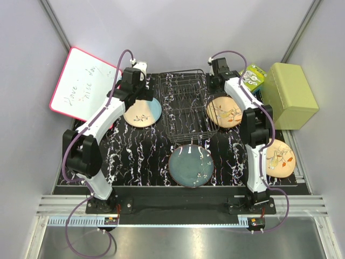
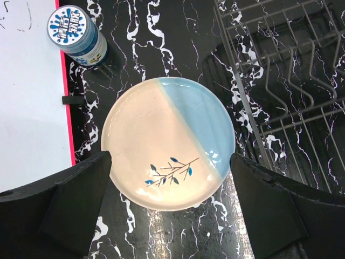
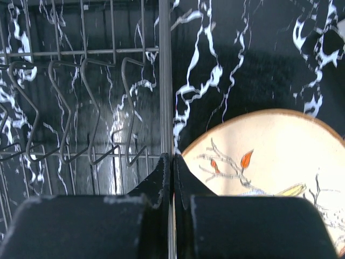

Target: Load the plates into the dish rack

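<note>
The dish rack (image 1: 183, 105), dark wire, stands at the middle back of the marbled mat. A half beige, half light blue plate (image 2: 167, 140) lies flat left of it. My left gripper (image 2: 170, 157) hangs open over that plate, both fingers well above its rim. An orange-tan branch plate (image 3: 269, 162) lies right of the rack. My right gripper (image 3: 172, 159) is shut on the rack's right side rail (image 3: 165, 81), next to that plate's edge. A second orange-tan plate (image 1: 280, 159) lies at the near right. The dark blue-grey plate (image 1: 191, 165) lies in front of the rack.
A pink-framed whiteboard (image 1: 81, 83) leans at the back left, with a blue-lidded can (image 2: 78, 35) beside it. A green box (image 1: 291, 94) and a small patterned carton (image 1: 253, 77) stand at the back right. Grey walls close in on both sides.
</note>
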`<state>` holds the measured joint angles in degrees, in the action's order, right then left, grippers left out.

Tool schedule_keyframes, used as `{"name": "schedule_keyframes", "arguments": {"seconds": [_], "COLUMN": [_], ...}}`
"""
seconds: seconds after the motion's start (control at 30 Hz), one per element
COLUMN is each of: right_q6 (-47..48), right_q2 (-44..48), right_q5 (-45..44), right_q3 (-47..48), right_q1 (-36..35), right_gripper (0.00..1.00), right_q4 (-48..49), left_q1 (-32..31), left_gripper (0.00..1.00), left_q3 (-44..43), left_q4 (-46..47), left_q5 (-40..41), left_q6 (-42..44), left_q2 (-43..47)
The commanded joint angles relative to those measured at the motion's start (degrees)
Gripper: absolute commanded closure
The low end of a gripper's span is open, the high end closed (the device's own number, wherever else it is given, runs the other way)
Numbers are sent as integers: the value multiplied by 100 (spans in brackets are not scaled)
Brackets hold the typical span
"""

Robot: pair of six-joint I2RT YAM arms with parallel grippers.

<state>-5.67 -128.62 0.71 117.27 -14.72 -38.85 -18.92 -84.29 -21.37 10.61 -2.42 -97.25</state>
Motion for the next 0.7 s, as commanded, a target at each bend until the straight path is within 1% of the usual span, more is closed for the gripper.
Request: {"name": "schedule_keyframes", "arguments": {"seconds": [0.0, 0.2, 0.43, 0.53, 0.67], "right_q6": [-347, -1022, -953, -866, -848], "right_q2": [-338, -646, -1059, -1384, -1981], "right_q5": [-264, -493, -519, -554, -528], "right_q3": [664, 1016, 1640, 2167, 3159], "right_q1": [-31, 75, 75, 83, 136], "right_gripper": [100, 100, 100, 100, 100], "right_q4": [299, 413, 572, 545, 264], "left_q1": [11, 11, 11, 11, 11], "left_gripper": [1, 1, 1, 1, 1], "left_q3": [-210, -202, -123, -114, -149], "left_q4": [89, 62, 36, 18, 1], "left_q5": [20, 11, 73, 64, 55], "left_q6": [75, 145, 163, 154, 180], "left_q2": [101, 171, 259, 251, 233]}}
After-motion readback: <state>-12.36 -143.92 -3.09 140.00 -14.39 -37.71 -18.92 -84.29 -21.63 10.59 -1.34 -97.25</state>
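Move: The right hand's closed fingers are already on the dish rack's right top rail; the rack's middle lies about 10 cm to the left, 8 cm back and 5 cm below. The orange-leaf plate lies some 9 cm right, 9 cm back and 10 cm below; the green packet is about 22 cm right and 4 cm ahead. From the idle left hand, the rack's middle is some 19 cm right, level fore and aft, and 14 cm below. Keeping its grip on the rail, the right hand pushes the rack forward about 8 cm, turning slightly clockwise. ##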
